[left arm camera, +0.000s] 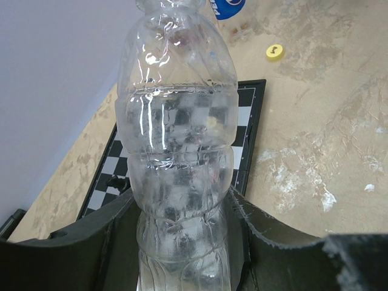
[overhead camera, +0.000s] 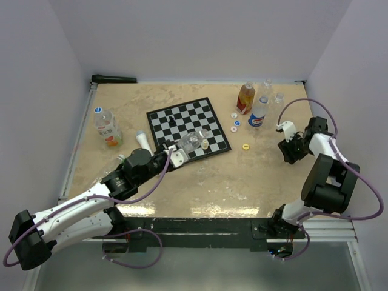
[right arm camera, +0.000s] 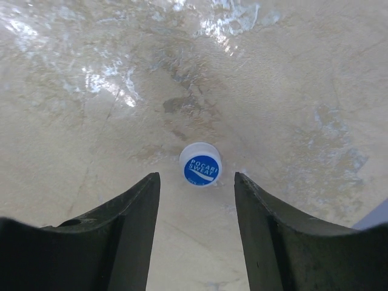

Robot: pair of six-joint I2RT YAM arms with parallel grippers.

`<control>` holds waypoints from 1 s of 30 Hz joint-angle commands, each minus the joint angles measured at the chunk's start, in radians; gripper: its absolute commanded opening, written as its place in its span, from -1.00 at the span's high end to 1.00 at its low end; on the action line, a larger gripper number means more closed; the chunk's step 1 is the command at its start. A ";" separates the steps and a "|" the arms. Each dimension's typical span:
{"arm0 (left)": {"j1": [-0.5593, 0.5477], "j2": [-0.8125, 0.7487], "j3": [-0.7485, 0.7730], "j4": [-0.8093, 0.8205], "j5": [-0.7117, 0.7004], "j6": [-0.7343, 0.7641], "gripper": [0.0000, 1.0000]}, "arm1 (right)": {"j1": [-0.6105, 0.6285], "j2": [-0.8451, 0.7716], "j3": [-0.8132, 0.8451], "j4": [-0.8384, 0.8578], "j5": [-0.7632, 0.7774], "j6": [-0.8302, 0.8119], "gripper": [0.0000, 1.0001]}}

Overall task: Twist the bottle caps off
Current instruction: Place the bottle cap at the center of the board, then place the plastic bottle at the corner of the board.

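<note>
My left gripper (overhead camera: 183, 149) is shut on a clear unlabelled bottle (overhead camera: 194, 140), held up over the near edge of the chessboard. In the left wrist view the bottle (left arm camera: 176, 139) fills the space between the fingers (left arm camera: 254, 224); its neck is at the top edge of the frame, with no cap in view. My right gripper (overhead camera: 290, 150) points down at the right of the table. It is open (right arm camera: 196, 178) over a blue-and-white cap (right arm camera: 200, 165) that lies on the table just beyond the fingertips, untouched. A yellow cap (overhead camera: 245, 146) and three small caps (overhead camera: 235, 123) lie right of the board.
The chessboard (overhead camera: 182, 121) has a few small pieces on it. An orange-labelled bottle (overhead camera: 245, 98), a blue-labelled bottle (overhead camera: 259, 112) and two clear bottles (overhead camera: 274, 92) stand at the back right. A capped bottle (overhead camera: 107, 128) lies at the left. A white tube (overhead camera: 143, 141) is beside my left arm.
</note>
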 commanded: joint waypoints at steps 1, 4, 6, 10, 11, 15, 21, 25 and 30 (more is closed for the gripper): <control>0.004 -0.003 0.037 0.037 0.041 -0.031 0.98 | 0.000 -0.132 0.102 -0.151 -0.082 -0.079 -0.12; 0.005 0.003 0.038 0.040 0.087 -0.039 0.98 | 0.003 -0.201 0.156 -0.323 -0.208 -0.206 -0.14; 0.005 0.008 0.041 0.048 0.121 -0.051 0.98 | 0.021 -0.239 0.193 -0.474 -0.312 -0.345 -0.18; 0.005 0.026 0.047 0.069 0.199 -0.089 0.98 | 0.134 -0.311 0.236 -0.645 -0.515 -0.515 -0.40; 0.005 0.031 0.049 0.081 0.225 -0.100 0.98 | 0.194 -0.330 0.237 -0.645 -0.535 -0.510 -0.45; 0.005 0.063 0.044 0.146 0.332 -0.173 0.98 | 0.410 -0.353 0.259 -0.619 -0.688 -0.472 -0.65; 0.005 0.137 0.049 0.302 0.431 -0.301 0.99 | 0.662 -0.243 0.398 -0.645 -0.883 -0.372 -0.67; 0.005 0.170 0.046 0.374 0.466 -0.354 0.99 | 0.718 -0.219 0.421 -0.645 -0.899 -0.355 -0.67; 0.004 0.196 0.038 0.425 0.480 -0.391 0.99 | 0.773 -0.216 0.423 -0.601 -0.939 -0.270 -0.66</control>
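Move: The open mouth of the bottle held in the left fingers lies some 42 cm left of the right hand, about level with it fore and aft and 21 cm above; from the left hand it is about 9 cm ahead, 10 right and 3 below. The blue cap is on the table 2 cm straight below the right hand; the yellow cap lies about 23 cm left of that hand, 7 ahead and 2 lower. The right hand rises clear of the blue cap and sweeps some 32 cm left, about 20 cm up and 11 back, towards the bottle mouth, opening wider and swinging its fingers from downward to leftward. The left hand keeps its grip and carries the bottle about 9 cm right and back to meet it, turning some 20 degrees clockwise. ##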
